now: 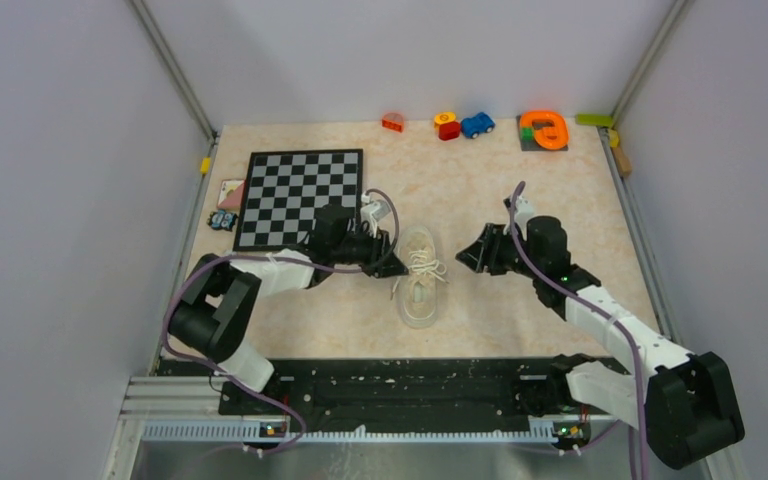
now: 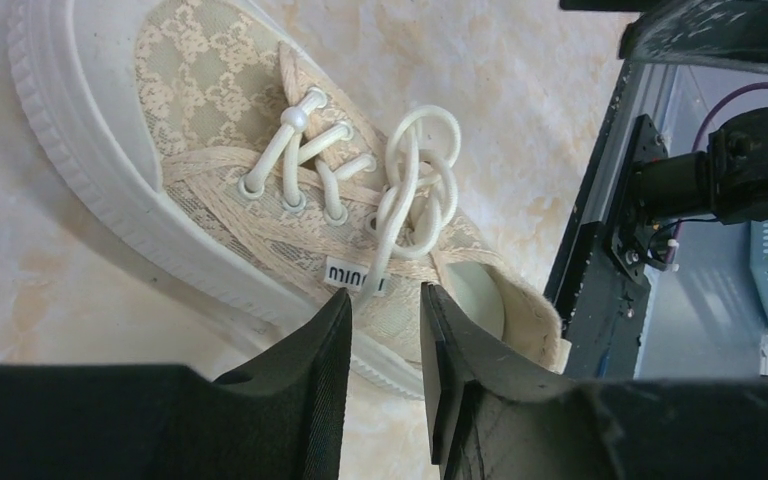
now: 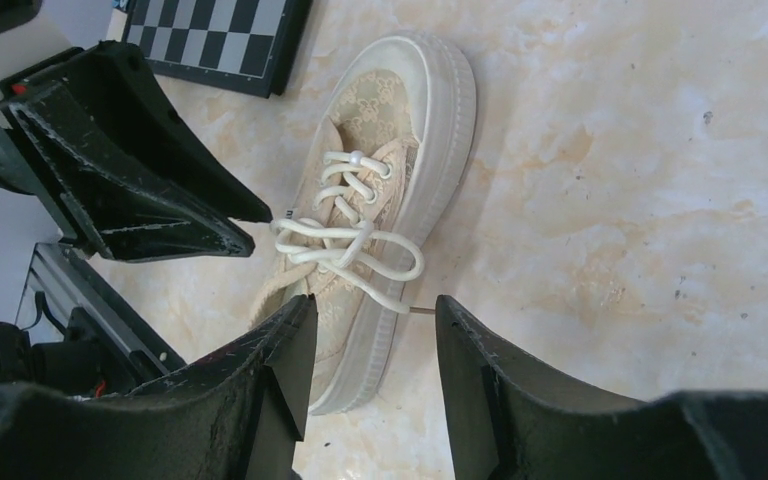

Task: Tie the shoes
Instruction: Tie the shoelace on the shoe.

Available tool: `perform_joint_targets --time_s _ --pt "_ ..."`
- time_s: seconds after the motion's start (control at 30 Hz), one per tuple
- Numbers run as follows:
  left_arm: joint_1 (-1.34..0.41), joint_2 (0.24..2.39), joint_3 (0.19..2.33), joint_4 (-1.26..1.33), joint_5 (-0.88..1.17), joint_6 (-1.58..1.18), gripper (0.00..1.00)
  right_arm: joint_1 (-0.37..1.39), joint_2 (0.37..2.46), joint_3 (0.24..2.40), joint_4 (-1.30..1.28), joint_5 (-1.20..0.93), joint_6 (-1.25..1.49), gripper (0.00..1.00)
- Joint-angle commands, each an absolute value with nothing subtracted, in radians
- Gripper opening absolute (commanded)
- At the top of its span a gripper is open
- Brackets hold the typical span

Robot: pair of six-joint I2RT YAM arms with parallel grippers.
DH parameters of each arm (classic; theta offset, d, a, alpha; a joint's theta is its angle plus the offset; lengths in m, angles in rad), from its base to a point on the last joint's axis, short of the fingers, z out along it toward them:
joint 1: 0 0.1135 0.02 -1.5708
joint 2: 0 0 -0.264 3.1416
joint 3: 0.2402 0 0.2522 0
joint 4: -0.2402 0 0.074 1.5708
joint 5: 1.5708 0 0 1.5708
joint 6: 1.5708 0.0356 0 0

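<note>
The cream sneaker (image 1: pixel 420 278) lies on the table between my two grippers, toe pointing away from the arm bases. Its white laces (image 2: pixel 420 180) are knotted over the tongue, with loops lying loose. My left gripper (image 1: pixel 395 265) is at the shoe's left side. In the left wrist view the left gripper (image 2: pixel 385 297) is open by a narrow gap just above the shoe's label, and one lace strand runs toward that gap. My right gripper (image 1: pixel 465 258) is open. In the right wrist view the right gripper (image 3: pixel 375 300) hovers by the sole, near a lace loop (image 3: pixel 390 270).
A chessboard (image 1: pixel 300 195) lies left of the shoe. Small toys stand along the back edge: a red block (image 1: pixel 393 122), a blue car (image 1: pixel 477 124) and an orange ring piece (image 1: pixel 543 130). A card (image 1: pixel 230 190) lies left of the board. The black base rail (image 1: pixel 390 385) runs along the near edge.
</note>
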State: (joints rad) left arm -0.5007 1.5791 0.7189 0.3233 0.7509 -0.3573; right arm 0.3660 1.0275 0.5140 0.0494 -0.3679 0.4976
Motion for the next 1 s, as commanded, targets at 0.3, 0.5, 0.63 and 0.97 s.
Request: perform_joint_targets --time_s 0.3,0.5,0.63,0.97 --pt "-0.518 1.647 0.781 0.287 0.704 -0.227 0.38 0.378 1.027 0.625 0.009 -0.382 0.478 0.49" --pt "-0.527 1.669 0.809 0.218 0.712 -0.181 0.30 0.377 1.043 0.618 0.022 -0.390 0.482 0.48" --pt "-0.528 1.674 0.830 0.141 0.703 -0.132 0.25 0.378 1.060 0.617 0.038 -0.391 0.493 0.48" --pt "-0.529 1.658 0.937 0.007 0.683 -0.042 0.00 0.377 1.107 0.628 0.035 -0.400 0.469 0.45"
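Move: The left gripper, half open and pointing right and down, has the lace loop's near end about 3 cm below it, 1 cm ahead and 1 cm to the right. The knot sits about 4 cm to the right, level fore and aft and 3 cm below; the loose lace end hangs some 5 cm back and 2 cm left, 5 cm down. From the right gripper the loop end lies about 11 cm left, level fore and aft and 6 cm lower. Lower the left gripper about 2.5 cm onto the near end of the lace loop at the shoe's left side, easing 1 cm forward and tipping the fingers some 10 degrees more steeply down. Once down, hold there and shut the fingers fully to pinch the lace. Let the empty right gripper bob up 2 cm and sink back, fingers still half open. ##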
